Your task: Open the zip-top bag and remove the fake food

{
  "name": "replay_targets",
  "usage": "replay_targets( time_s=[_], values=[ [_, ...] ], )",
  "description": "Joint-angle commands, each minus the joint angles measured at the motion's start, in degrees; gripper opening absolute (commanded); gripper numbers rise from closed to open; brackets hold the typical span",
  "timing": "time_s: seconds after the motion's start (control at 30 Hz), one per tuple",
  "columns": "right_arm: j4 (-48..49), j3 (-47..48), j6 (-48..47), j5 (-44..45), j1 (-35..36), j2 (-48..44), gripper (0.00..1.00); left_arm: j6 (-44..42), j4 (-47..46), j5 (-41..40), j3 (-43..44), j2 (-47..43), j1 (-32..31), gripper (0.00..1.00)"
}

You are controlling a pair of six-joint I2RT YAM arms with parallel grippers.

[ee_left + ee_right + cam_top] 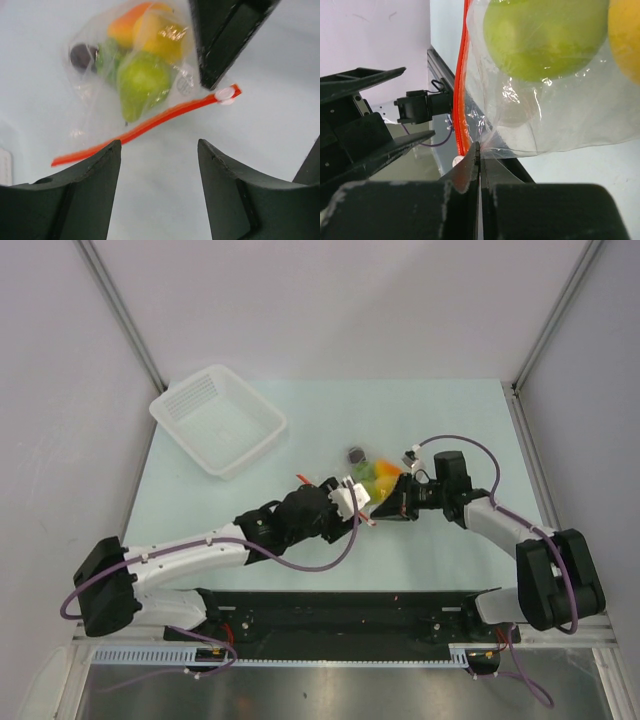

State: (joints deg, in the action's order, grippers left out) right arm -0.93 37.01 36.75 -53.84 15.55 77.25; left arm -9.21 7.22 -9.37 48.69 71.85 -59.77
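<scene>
The zip-top bag [100,95] lies on the pale table, clear and crinkly, with its red-orange zip strip [150,122] along the near edge and a white slider [225,95] at the right end. Inside it is the fake food: a green pear [142,82], a yellow fruit [162,37], an orange piece [125,25] and a dark round piece [80,55]. My left gripper [157,146] stands open just short of the zip strip, with nothing between its fingers. My right gripper [479,148] is shut on the bag's [560,120] clear plastic beside the zip [461,85], below the pear [545,35].
A white slotted basket [218,420] sits at the table's back left. In the top view the two grippers [362,508] [393,502] meet at the bag [372,475] in the middle of the table. Grey walls stand on three sides.
</scene>
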Motion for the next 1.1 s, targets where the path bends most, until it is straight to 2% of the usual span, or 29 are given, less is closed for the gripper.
replay_targets(
  time_s=[0.0,0.17,0.33,0.43,0.47,0.53,0.57,0.63,0.67,0.7,0.73,0.77,0.87,0.97,1.07],
  values=[
    [-1.8,4.4,-2.3,-4.5,-0.8,1.6,0.0,-12.8,-14.8,-1.2,-1.7,1.8,-2.6,0.67],
    [-2.2,5.7,-1.6,-5.6,-0.9,2.3,0.0,-17.8,-14.0,-0.4,2.4,7.7,-3.8,0.61],
    [-1.9,6.1,-0.8,-6.4,-1.0,2.0,0.0,-19.2,-13.2,0.7,4.0,10.5,-3.7,0.59],
    [-2.0,6.0,-0.7,-6.6,-0.9,1.3,0.0,-19.8,-13.5,-0.7,5.0,12.1,-3.7,0.45],
    [-2.9,6.2,-1.4,-6.5,-0.9,1.2,0.0,-20.0,-14.0,-0.9,5.0,12.3,-3.6,0.36],
    [-3.8,6.3,-2.0,-6.7,-1.0,0.8,0.0,-19.9,-14.4,-1.6,5.5,12.3,-3.6,0.28],
    [-5.0,6.7,-3.0,-6.5,-1.2,0.7,0.0,-19.5,-14.3,-1.8,5.8,12.2,-3.4,0.2],
    [-6.3,7.1,-4.0,-5.7,-1.4,0.4,0.02,-18.9,-13.0,-0.9,6.3,12.0,-2.9,0.13],
    [-8.0,7.5,-5.3,-5.0,-1.8,0.1,0.12,-17.8,-12.3,-0.1,7.5,12.0,-2.6,0.05],
    [-9.3,8.7,-6.3,-3.0,-2.0,-0.2,0.18,-17.0,-10.5,0.4,8.3,12.2,-1.9,0.0],
    [-10.5,9.4,-7.5,-1.6,-2.2,-1.0,0.25,-16.0,-9.3,1.2,9.0,12.2,-1.4,0.0],
    [-14.1,10.3,-8.7,0.2,-2.2,-1.6,0.4,-13.9,-8.2,2.5,10.4,12.3,-1.1,0.0],
    [-21.7,14.7,-15.3,13.1,-2.3,-4.3,0.6,-8.5,-4.9,6.4,11.3,10.9,1.0,0.0],
    [-22.2,15.4,-17.8,19.1,-2.6,-8.0,0.69,-3.0,-3.2,12.2,12.3,9.9,3.4,0.0],
    [-20.7,14.8,-19.3,24.6,-2.7,-12.3,0.71,0.2,1.0,15.4,14.4,10.5,4.8,0.0]
  ],
)
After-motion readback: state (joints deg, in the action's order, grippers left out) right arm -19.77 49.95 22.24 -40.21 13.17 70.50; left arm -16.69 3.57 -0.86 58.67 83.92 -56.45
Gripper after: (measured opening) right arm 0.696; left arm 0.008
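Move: The slider end of the bag's red zip hangs about 6 cm to the right of the open left hand, 2 cm ahead and 3 cm lower. The shut right hand holds the clear film beside it, with the slider 1 cm back and 1 cm left of its fingertips. From the left hand, the green pear lies roughly 7 cm ahead and 5 cm right, the yellow fruit some 9 cm ahead and 9 cm right, both about 9 cm below. Rightward about 5 cm, dipping a couple of centimetres on the way, the left hand comes to the zip beside the slider and shuts its fingers on the red strip, then carries on forward and slightly up with it. The right hand keeps its pinch, easing up a little, until the left has shut; then it opens and draws off up, forward and to the right, some 6 cm. ##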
